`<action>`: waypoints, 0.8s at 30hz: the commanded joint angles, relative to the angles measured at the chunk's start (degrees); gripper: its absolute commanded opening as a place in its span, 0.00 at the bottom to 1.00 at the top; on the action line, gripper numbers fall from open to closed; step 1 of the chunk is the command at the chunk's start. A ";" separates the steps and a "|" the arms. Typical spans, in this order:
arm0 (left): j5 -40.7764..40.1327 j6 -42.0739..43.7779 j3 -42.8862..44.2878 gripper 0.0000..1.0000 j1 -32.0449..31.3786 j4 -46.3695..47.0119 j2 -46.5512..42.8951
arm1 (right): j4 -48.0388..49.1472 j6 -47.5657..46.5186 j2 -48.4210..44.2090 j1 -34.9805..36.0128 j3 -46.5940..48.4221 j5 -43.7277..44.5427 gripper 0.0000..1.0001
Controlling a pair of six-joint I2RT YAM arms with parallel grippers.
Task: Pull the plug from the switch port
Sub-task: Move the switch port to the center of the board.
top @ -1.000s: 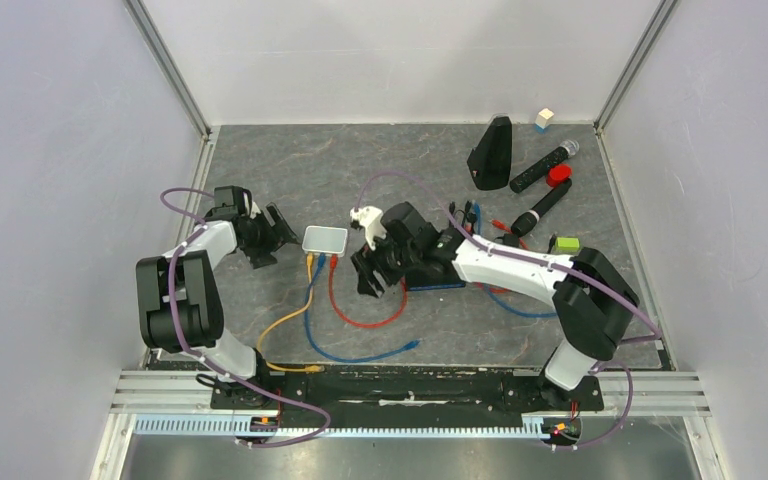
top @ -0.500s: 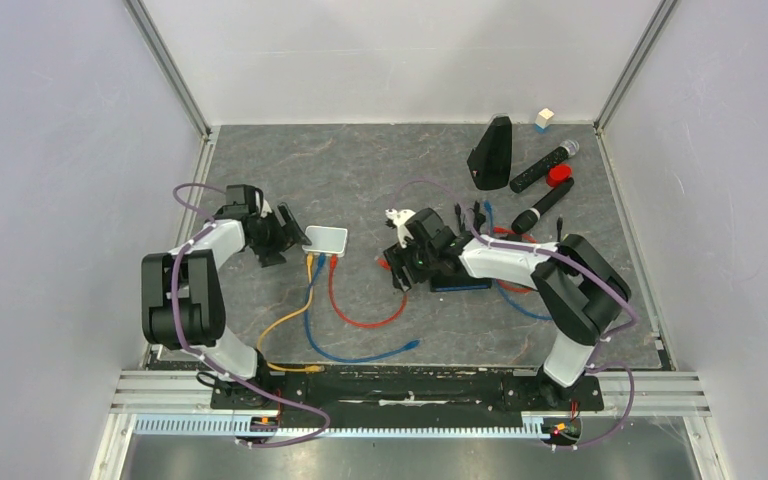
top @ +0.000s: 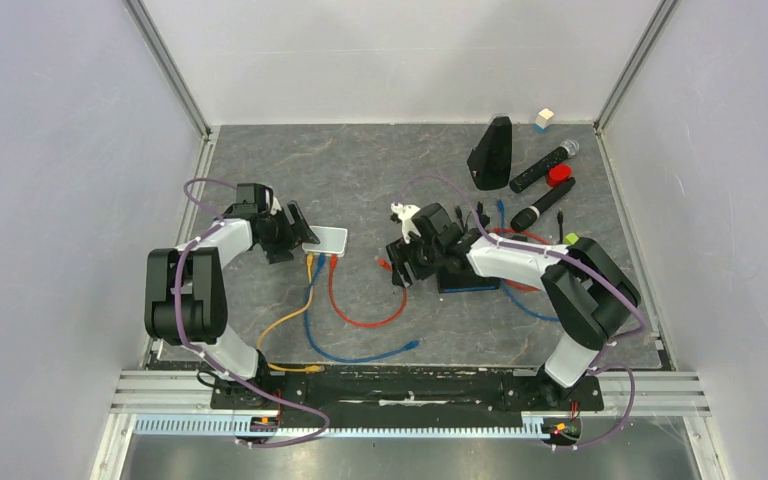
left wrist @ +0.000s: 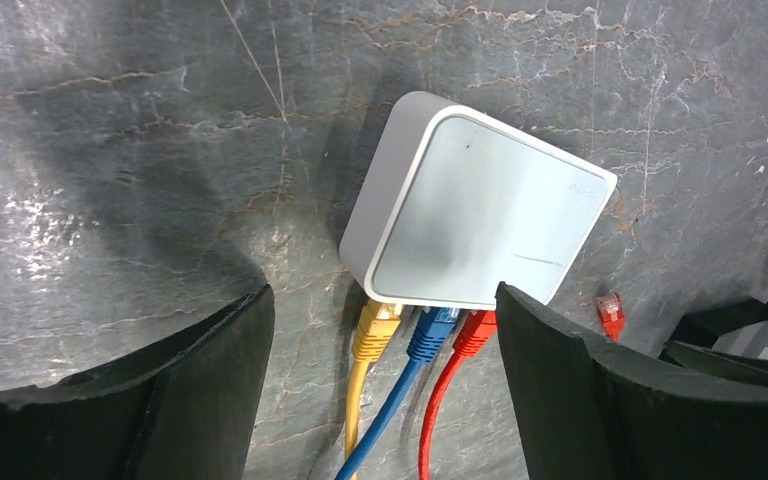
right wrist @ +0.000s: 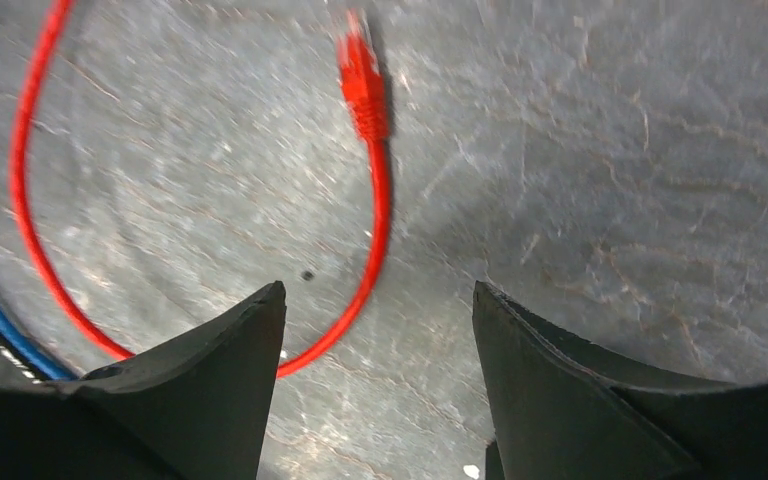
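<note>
The white switch lies flat on the grey table with three plugs in its near side: yellow, blue and red. My left gripper is open, its fingers straddling the switch's plug side without touching it. The red cable loops right to a loose red plug. My right gripper hangs open over that loop, with nothing between its fingers.
The yellow cable and blue cable trail toward the near edge. A dark box with more cables lies under the right arm. A black cone, two microphones, a red cap and a small cube sit at back right.
My left gripper has moved right, up to the switch. My right gripper has drawn back to the right, away from the switch, and stayed open.
</note>
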 commanded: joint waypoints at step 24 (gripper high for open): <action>4.55 -5.27 -9.43 0.59 -7.07 11.38 -2.29 | 15.25 14.65 28.18 -0.33 23.99 -17.43 0.70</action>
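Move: The white switch port lies about 4 cm to the left hand's right and some 3 cm ahead, slightly lower than the fingertips. Its yellow plug is only 1 cm right and 1 cm back from that hand, its attached red plug 6 cm right and 1 cm back. From the right hand the switch port is roughly 18 cm left and 8 cm ahead, with the loose red plug on the way, some 4 cm left and 2 cm ahead. The switch port is closed in on from both ends. The right hand arcs some 14 cm left and 8 cm forward, rising about 4 cm over the loose red plug and sinking again to the near right corner, rolling its left side up about 20 degrees, fingers still open. The left hand creeps, then shifts right, about 4 cm in all, at the near left corner, its fingers partly closing. ##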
